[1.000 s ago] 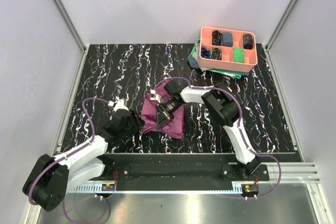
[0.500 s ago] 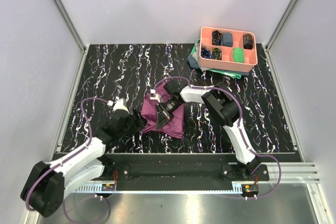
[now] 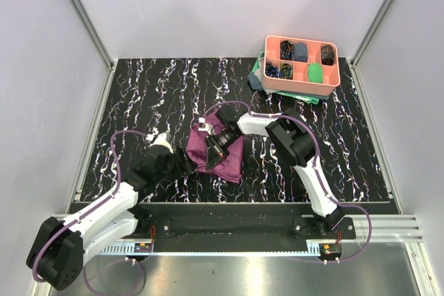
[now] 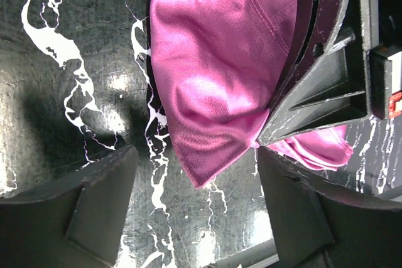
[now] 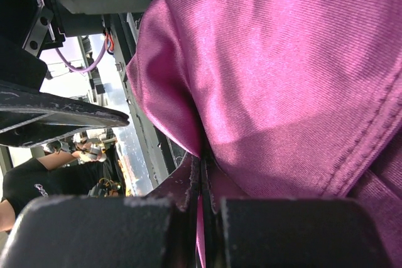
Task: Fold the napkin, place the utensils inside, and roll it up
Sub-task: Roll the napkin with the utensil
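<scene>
The plum-purple napkin (image 3: 223,159) lies bunched on the black marbled table (image 3: 152,95), in front of the arms. My right gripper (image 3: 219,145) is shut on a fold of the napkin (image 5: 282,73), and cloth shows pinched between its closed fingertips (image 5: 188,186). My left gripper (image 3: 182,165) stands open at the napkin's left edge. A loose corner of the napkin (image 4: 207,92) points into the gap between its fingers (image 4: 94,211), touching neither. The right gripper's black body (image 4: 333,61) presses on the cloth there. The utensils are out of view.
A coral compartment tray (image 3: 300,89) with small cloth rolls stands at the back right on a teal-green cloth (image 3: 258,74). Grey walls close in the left, back and right. The metal rail (image 3: 229,213) runs along the near edge.
My left gripper's jaws have spread wider and its wrist has shifted slightly toward the near edge. The right gripper has kept its hold on the napkin.
</scene>
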`<state>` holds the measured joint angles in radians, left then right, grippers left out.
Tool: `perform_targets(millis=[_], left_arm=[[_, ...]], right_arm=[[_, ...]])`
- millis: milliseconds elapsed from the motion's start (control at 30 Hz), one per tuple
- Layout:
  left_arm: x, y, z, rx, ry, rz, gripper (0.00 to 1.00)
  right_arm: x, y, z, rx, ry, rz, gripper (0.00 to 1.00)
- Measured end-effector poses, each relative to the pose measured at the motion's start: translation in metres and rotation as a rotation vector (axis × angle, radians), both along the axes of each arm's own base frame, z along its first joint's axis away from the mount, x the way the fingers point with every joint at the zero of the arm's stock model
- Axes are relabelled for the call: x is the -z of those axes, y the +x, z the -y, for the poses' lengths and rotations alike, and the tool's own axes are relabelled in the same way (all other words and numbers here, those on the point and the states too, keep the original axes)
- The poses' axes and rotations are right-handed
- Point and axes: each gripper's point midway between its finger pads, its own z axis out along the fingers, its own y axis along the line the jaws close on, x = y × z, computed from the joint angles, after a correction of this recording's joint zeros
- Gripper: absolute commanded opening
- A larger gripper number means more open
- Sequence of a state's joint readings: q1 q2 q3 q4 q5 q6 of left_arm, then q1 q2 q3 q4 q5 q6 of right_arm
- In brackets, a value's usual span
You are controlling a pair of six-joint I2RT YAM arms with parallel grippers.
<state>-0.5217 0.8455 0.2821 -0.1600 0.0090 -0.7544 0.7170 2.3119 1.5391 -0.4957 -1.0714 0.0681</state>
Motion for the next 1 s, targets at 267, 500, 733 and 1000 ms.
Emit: perform_targets(millis=[267,500,733,1000], left_arm=[[-0.001,-0.001,0.002,-0.025,-0.029,-0.020,0.64],[0.001,0.001,-0.002,-0.087,-0.044,-0.026,0.65],[0.008,0.003,-0.002,-0.150,-0.088,-0.045,0.61],[0.011,0.006,0.002,-0.210,-0.160,-0.063,0.40]], right_arm=[[0.002,0.000,0.000,0.005,-0.009,-0.001,0.00],[0.002,0.000,0.000,0.006,-0.010,-0.003,0.00],[0.002,0.000,0.000,0.006,-0.011,-0.004,0.00],[0.002,0.000,0.000,0.006,-0.011,-0.003,0.00]])
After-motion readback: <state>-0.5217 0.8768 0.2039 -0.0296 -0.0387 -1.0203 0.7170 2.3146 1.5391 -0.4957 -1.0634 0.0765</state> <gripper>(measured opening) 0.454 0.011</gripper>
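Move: The napkin's near-left corner lies between the left hand's spread fingers and just below them, about 1 cm ahead, 1 cm right and 2 cm down. The folded napkin's body centres some 6 cm ahead, 8 cm right and 2 cm below that hand; the right gripper's shut tips are roughly 5 cm right, level fore and aft and 2 cm lower. From the right hand, the corner lies about 4 cm left and 1 cm ahead at its height. Sinking only about 1 cm onto the napkin's near-left corner, the left hand turns some 15 degrees, counter-clockwise with its left side dipping, while its fingers draw in from wide to roughly half open, one either side of the flap. The right hand stays put with its fingers shut, still pinching the napkin beside the corner. ##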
